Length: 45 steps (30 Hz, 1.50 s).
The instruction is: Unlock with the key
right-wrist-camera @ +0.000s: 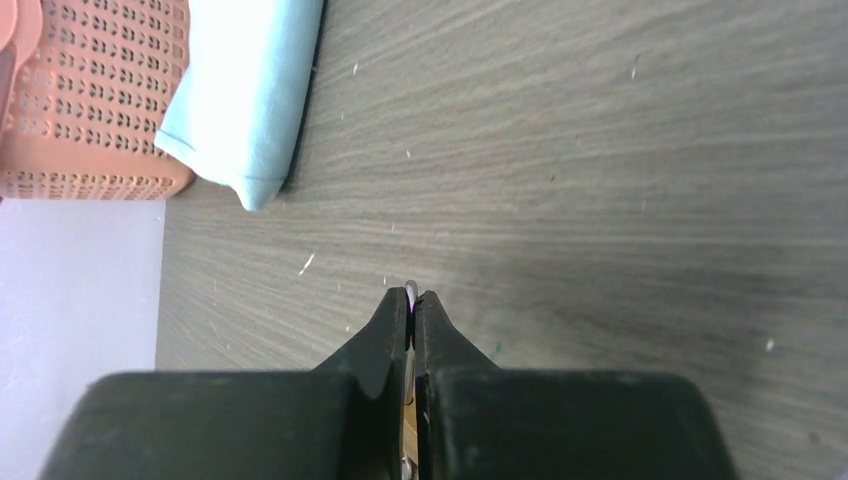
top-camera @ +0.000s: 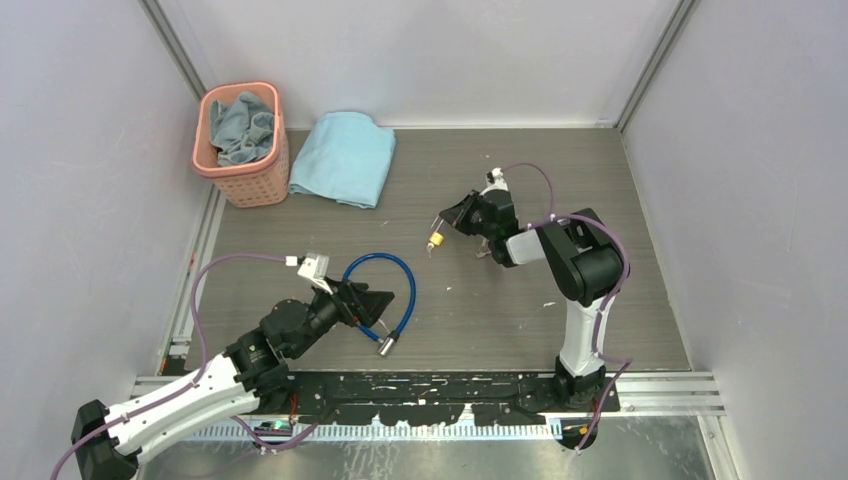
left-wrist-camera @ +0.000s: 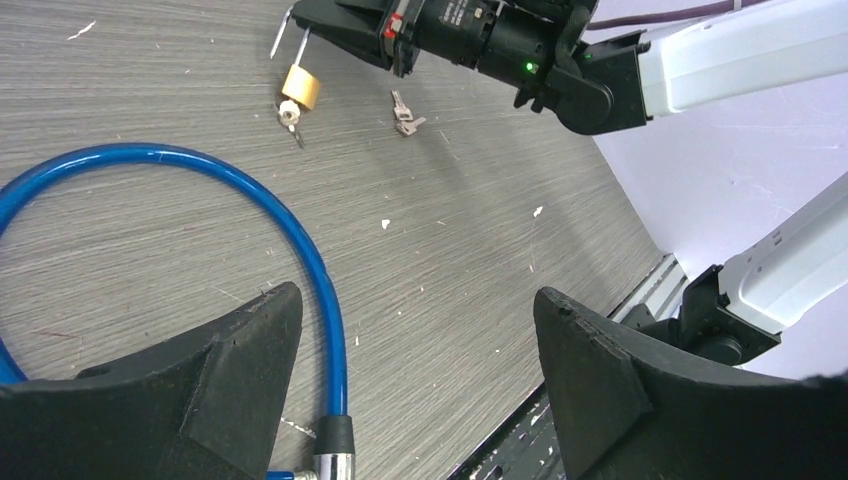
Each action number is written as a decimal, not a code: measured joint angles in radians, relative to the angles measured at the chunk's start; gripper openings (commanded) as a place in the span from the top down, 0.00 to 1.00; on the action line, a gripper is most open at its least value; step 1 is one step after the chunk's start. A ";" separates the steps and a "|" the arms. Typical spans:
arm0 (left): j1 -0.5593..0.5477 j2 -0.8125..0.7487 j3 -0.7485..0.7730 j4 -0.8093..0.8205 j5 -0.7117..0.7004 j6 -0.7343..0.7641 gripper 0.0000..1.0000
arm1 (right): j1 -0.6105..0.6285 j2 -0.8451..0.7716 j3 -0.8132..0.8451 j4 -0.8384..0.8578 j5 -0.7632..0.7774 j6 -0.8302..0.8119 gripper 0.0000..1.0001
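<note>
My right gripper point(top-camera: 445, 222) is shut on the silver shackle of the small brass padlock point(top-camera: 437, 239), which hangs just above the table. In the right wrist view the shackle and a strip of brass show between the closed fingertips of that gripper point(right-wrist-camera: 412, 297). From the left wrist view, the padlock point(left-wrist-camera: 301, 88) has a small silvery piece at its underside. A tiny silvery key point(left-wrist-camera: 403, 113) lies on the table beside it, to the right. My left gripper point(left-wrist-camera: 418, 312) is open over the blue cable point(left-wrist-camera: 200, 165), with nothing between its fingers; from above it point(top-camera: 385, 303) sits inside the cable's loop.
The cable's silver metal end point(top-camera: 388, 345) lies near the front rail. An orange basket point(top-camera: 246, 180) with cloth in it stands at the back left, and a folded light-blue towel point(top-camera: 345, 155) lies beside it. Walls close in on three sides.
</note>
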 measured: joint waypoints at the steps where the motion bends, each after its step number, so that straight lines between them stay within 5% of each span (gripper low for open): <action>1: 0.000 0.000 0.000 -0.002 0.000 0.000 0.15 | -0.008 0.007 0.011 -0.001 -0.005 0.000 0.99; 13: 0.000 0.010 0.000 -0.020 -0.001 0.003 0.16 | -0.048 0.043 0.069 -0.008 -0.037 -0.001 0.96; 15: 0.000 0.013 0.000 -0.021 0.000 0.003 0.17 | -0.052 0.043 0.070 -0.008 -0.042 -0.001 0.79; 17: 0.000 0.014 0.000 -0.021 -0.001 0.003 0.17 | -0.054 0.043 0.070 -0.009 -0.047 -0.003 0.47; 20: 0.000 0.016 0.000 -0.021 0.000 0.003 0.16 | -0.061 0.042 0.075 -0.024 -0.048 -0.005 0.26; 32: 0.000 0.064 0.047 -0.132 -0.040 0.014 0.11 | -0.074 -0.163 0.153 -0.389 0.164 -0.120 0.16; 45: 0.000 0.263 0.218 -0.372 -0.079 0.009 0.21 | 0.125 -0.439 0.136 -0.846 0.528 -0.216 0.15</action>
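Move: Still pinched by the shackle in the right hand, the open padlock has its body about 3 cm back of the fingers, 1 cm left and 4 cm below, almost at the table. The loose keys lie some 4 cm back and 9 cm right of that hand; the blue cable loop is centred roughly 19 cm back and 13 cm left. From the left hand the padlock is about 23 cm ahead, 9 cm right and 16 cm lower. Easing the held padlock about 2.5 cm forward just above the table, the right hand pauses, opens wide and lets go of the shackle. It then slips right and rises some 8 cm away from the padlock, finally drawing back above the table near the loose keys while rolling its left side down about 30 degrees. The open left hand sinks about 5 cm over the cable loop, its left side tilting up. ##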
